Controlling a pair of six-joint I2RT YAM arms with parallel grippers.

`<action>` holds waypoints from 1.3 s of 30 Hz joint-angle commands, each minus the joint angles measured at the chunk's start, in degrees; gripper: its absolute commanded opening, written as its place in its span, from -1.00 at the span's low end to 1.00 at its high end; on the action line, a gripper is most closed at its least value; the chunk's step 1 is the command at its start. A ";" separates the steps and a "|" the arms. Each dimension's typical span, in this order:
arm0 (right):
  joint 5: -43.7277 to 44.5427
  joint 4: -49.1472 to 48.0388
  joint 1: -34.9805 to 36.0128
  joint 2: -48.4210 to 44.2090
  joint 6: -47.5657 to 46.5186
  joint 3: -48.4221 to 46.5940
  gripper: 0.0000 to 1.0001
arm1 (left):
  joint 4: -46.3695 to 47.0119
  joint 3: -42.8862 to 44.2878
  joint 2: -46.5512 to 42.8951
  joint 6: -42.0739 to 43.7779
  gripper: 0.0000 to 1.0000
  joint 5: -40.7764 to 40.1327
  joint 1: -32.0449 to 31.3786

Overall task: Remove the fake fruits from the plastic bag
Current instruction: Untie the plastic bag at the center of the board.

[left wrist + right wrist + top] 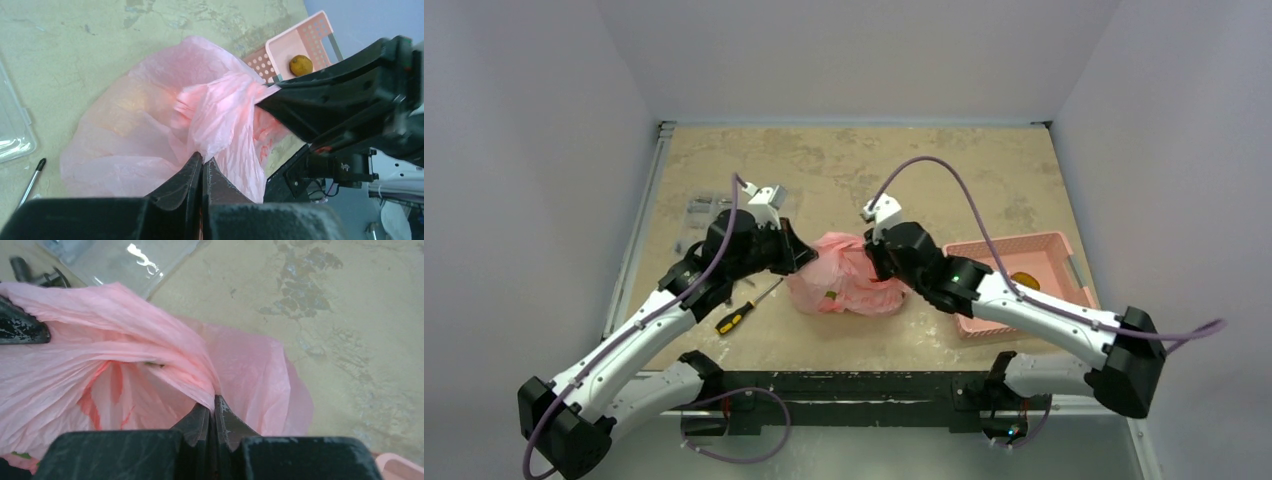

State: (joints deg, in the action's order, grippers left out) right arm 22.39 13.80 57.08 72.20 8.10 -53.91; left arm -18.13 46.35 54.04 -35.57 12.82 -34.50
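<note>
The pink plastic bag (pixel 844 275) lies crumpled mid-table between both arms. My left gripper (pixel 202 159) is shut on a fold of the plastic bag (pixel 150 130) at its left side. My right gripper (pixel 214 402) is shut on a bunched fold of the plastic bag (pixel 100 370) at its right side. In the top view the left gripper (pixel 809 255) and right gripper (pixel 872 262) face each other across the bag's top. A faint yellow-orange fruit shape (pixel 130 105) shows through the film. One yellow-orange fruit (pixel 301 65) lies in the basket; the other fruits are hidden.
A rigid pink basket (pixel 1064 250) stands right of the bag, under the right arm. A yellow-handled screwdriver (pixel 742 312) lies left of the bag. Clear plastic packaging (pixel 699 210) sits at the back left, beyond the left arm.
</note>
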 commanded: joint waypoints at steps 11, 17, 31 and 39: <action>-36.35 -25.17 -25.47 -17.72 22.49 15.62 -1.00 | -2.86 -3.59 -8.15 -2.84 -0.77 -6.68 0.91; -37.90 -25.11 -25.59 -15.80 21.86 14.91 -1.00 | -8.67 6.50 -2.84 5.02 0.20 1.92 0.72; -35.72 -24.49 -25.53 -17.52 23.98 14.32 -1.00 | -13.36 25.73 10.74 23.47 0.47 -19.94 -14.97; -35.84 -24.17 -25.55 -18.39 24.47 14.28 -1.00 | -11.28 30.55 24.90 24.45 0.47 -21.78 -14.89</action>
State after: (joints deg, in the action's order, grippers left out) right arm -13.06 -9.08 31.55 55.24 31.86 -37.28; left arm -31.73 73.06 74.35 -13.13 -6.04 -49.28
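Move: Ahead about 2 cm and 11 cm to the right of the left hand, a few centimetres lower, is the bag strand the right fingers already pinch; the left fingers still hold the bag's other side. The bag's body sags some 6 cm right of the left hand, 3 cm back and 14 cm below. From the right hand, the bag's body is about 5 cm left, 5 cm back and 11 cm down; the pink basket lies roughly 32 cm right, 5 cm back and 16 cm down. Pulling the pinched strand to the right and up, the right hand goes about 7 cm each way while rolling some 40 degrees, eases back about 3 cm left, then keeps its grip there. The left hand draws 3 cm left, opens and lets go of the bag, rises, then sweeps right and finally forward and down, fingers wide, towards the strand. ##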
